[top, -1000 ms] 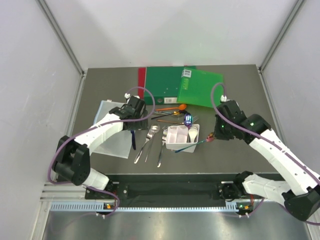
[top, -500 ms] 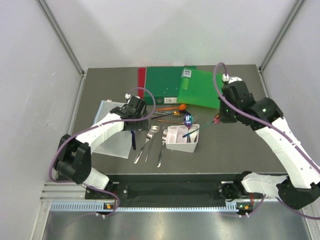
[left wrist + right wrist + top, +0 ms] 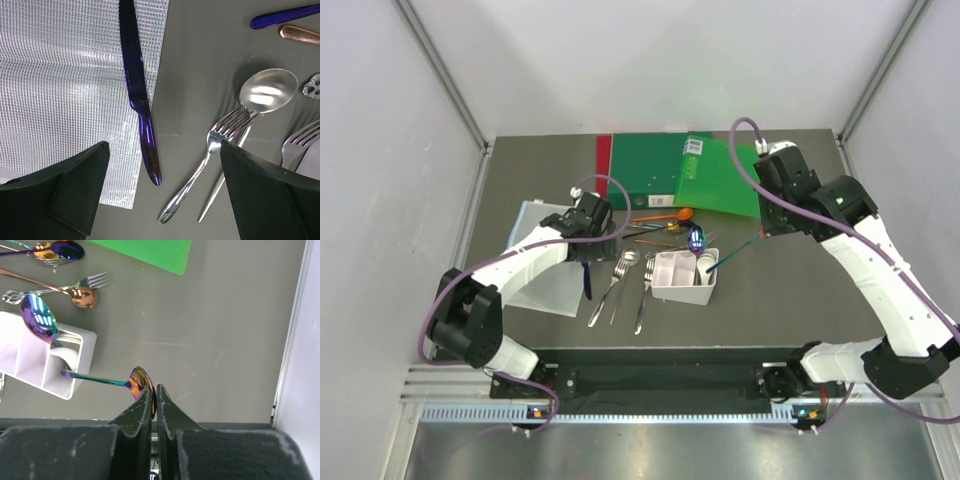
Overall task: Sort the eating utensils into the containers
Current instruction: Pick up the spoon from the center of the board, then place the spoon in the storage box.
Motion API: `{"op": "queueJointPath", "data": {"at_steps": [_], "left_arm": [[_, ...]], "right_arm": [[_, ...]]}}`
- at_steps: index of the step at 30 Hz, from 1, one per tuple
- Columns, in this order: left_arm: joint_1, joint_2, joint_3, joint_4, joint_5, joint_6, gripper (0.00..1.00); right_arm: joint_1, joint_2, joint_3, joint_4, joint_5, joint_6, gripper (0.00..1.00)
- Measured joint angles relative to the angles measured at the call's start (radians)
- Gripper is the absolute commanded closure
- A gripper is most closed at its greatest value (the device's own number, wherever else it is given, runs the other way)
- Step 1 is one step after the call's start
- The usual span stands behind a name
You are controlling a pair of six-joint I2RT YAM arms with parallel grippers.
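My right gripper (image 3: 155, 390) (image 3: 762, 236) is shut on the bowl of a rainbow-metallic spoon (image 3: 97, 379), held above the table. Its handle points left to the right end of the white divided bin (image 3: 82, 365) (image 3: 686, 293). Another rainbow spoon (image 3: 39, 320) leans in that bin beside white utensils. My left gripper (image 3: 163, 165) (image 3: 588, 242) is open, low over a dark blue knife (image 3: 140, 100) that lies across the clear sheet's edge. A silver fork (image 3: 210, 165) and a silver spoon (image 3: 267, 92) lie to the knife's right. More utensils (image 3: 660, 228) lie behind the bin.
A green folder (image 3: 720, 175) and a red folder (image 3: 604, 170) lie flat at the back of the table. The clear plastic sheet (image 3: 535, 270) is on the left. Several silver utensils (image 3: 617, 290) lie left of the bin. The table's right edge (image 3: 295, 340) is near my right gripper.
My right gripper has risen from the bin's front right corner with the rainbow spoon and swung back, leaving the handle pointing into the bin's right end. The left arm stayed put.
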Motion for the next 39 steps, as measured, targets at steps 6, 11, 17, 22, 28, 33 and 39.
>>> {"op": "queueJointPath", "data": {"at_steps": [6,11,17,22,28,33,39], "left_arm": [[0.000,0.000,0.000,0.000,0.000,0.000,0.04],[0.000,0.000,0.000,0.000,0.000,0.000,0.04],[0.000,0.000,0.000,0.000,0.000,0.000,0.04],[0.000,0.000,0.000,-0.001,0.000,0.000,0.04],[0.000,0.001,0.000,-0.002,-0.001,0.000,0.04],[0.000,0.007,0.000,-0.004,-0.001,0.000,0.04],[0.000,0.015,0.000,-0.006,-0.001,0.000,0.04]], "right_arm": [[0.000,0.020,0.000,-0.010,0.018,-0.011,1.00],[0.000,0.063,0.026,-0.018,0.017,-0.024,1.00],[0.008,0.112,0.070,-0.022,0.018,-0.045,1.00],[0.019,0.134,0.078,-0.020,0.018,-0.055,1.00],[0.037,0.166,0.078,-0.014,0.011,-0.060,1.00],[0.058,0.191,0.077,0.018,-0.021,-0.063,1.00],[0.105,0.219,0.077,0.032,-0.031,-0.063,1.00]]}}
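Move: The right hand already holds the rainbow spoon by its bowl, handle trailing left and down. From that hand the white container's middle lies about 14 cm left, 2 cm back and 26 cm below. The slotted spoon's bowl sticking out of it is some 12 cm left, 4 cm ahead, 17 cm down; the silver fork lies 13 cm left, 6 cm ahead on the table. From the left hand the container is roughly 20 cm right, 7 cm back, 6 cm below. The right hand, still pinching the spoon's bowl, eases left some 6 cm, down and forward, towards the container. ##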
